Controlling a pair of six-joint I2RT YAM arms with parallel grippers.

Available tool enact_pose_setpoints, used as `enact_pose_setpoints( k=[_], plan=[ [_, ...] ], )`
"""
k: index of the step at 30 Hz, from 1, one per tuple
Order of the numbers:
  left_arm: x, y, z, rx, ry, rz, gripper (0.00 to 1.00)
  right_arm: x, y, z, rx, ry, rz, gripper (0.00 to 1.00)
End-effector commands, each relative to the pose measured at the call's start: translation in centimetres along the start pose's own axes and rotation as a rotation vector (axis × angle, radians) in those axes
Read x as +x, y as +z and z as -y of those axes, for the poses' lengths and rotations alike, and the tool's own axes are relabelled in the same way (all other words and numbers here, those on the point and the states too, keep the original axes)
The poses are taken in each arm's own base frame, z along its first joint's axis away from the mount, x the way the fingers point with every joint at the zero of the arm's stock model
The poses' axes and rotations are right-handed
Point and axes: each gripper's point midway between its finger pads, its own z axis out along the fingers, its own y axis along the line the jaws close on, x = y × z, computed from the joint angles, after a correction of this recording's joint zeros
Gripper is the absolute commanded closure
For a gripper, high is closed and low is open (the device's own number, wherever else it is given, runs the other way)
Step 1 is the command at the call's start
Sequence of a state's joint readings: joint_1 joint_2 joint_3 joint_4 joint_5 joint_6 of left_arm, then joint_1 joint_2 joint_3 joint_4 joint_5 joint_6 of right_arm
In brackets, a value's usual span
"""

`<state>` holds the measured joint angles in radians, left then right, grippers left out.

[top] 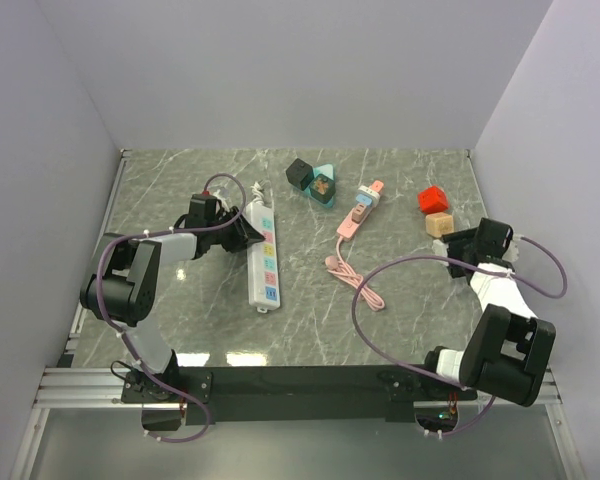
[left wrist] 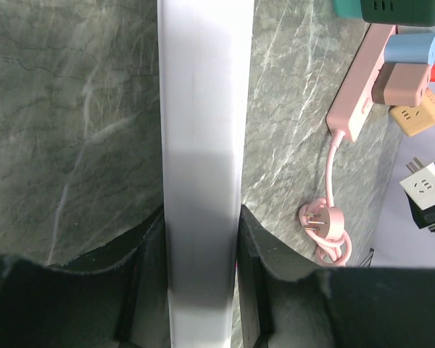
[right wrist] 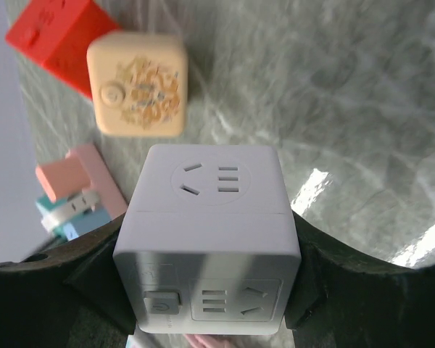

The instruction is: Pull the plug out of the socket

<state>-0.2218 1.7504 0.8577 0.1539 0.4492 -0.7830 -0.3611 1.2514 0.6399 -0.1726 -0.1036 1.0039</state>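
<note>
A long white socket strip (top: pixel 263 262) lies on the marble table, left of centre. My left gripper (top: pixel 242 228) is shut on its far end. In the left wrist view the strip (left wrist: pixel 203 109) runs up between both black fingers (left wrist: pixel 255 239), which touch its sides. The plug, a white cube adapter (right wrist: pixel 210 210) with socket faces and a power button, sits clamped in my right gripper (right wrist: pixel 209 239). That gripper (top: pixel 467 243) is at the right side of the table, well apart from the strip. The cube (left wrist: pixel 424 185) also shows at the right edge of the left wrist view.
A pink power strip (top: pixel 358 212) with blue and brown adapters lies mid-table, its pink cord and plug (top: pixel 345 268) coiled in front. A red cube (top: pixel 433 198) and a tan cube (top: pixel 439 223) sit just beyond my right gripper. Black and teal blocks (top: pixel 313 180) rest at the back.
</note>
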Motion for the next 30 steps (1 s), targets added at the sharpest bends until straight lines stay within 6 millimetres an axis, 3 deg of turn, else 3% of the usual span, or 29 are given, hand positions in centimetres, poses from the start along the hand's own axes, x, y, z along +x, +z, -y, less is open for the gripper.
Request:
enact_pose_setpoints(
  k=[1, 9, 24, 27, 30],
  plan=[
    [3.1, -0.5, -7.0, -0.257, -0.051, -0.062, 0.99, -3.3, 0.5, -0.4, 0.006, 0.050, 0.127, 1.00],
    [3.2, -0.7, -7.1, -0.257, -0.053, -0.063, 0.99, -3.6, 2.8, 0.1, 0.015, 0.077, 0.112, 1.00],
    [3.3, -0.7, -7.5, -0.263, -0.061, -0.069, 0.99, -1.9, 7.0, 1.5, 0.003, 0.149, 0.040, 1.00],
    [3.5, -0.8, -7.6, -0.268, -0.064, -0.070, 0.99, -2.2, 7.4, 0.6, -0.021, 0.152, 0.038, 1.00],
    [3.8, -0.8, -7.8, -0.271, -0.072, -0.076, 0.99, -2.5, 7.9, -0.2, -0.026, 0.146, 0.027, 0.84]
  ],
)
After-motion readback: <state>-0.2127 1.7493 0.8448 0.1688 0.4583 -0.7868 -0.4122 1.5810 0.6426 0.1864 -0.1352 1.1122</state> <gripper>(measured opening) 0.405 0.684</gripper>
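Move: The right hand holds the white plug in the air. The tan plug it is being taken to is about 9 cm ahead, 2 cm to its right and 5 cm lower. The red plug sits roughly 7 cm beyond the tan one. The pink strip lies some 13 cm ahead and 19 cm left of the hand. From the left hand, which is on the white strip, the tan plug is about 46 cm right and 3 cm ahead. The white plug, still pinched in the right fingers, is brought against the near face of the tan plug. The right hand first sinks about 5 cm while easing some 3 cm right, then slides forward roughly 4 cm at that low level, turning slightly clockwise. Its fingers keep their hold. The left hand stays on the white strip, still gripping. ##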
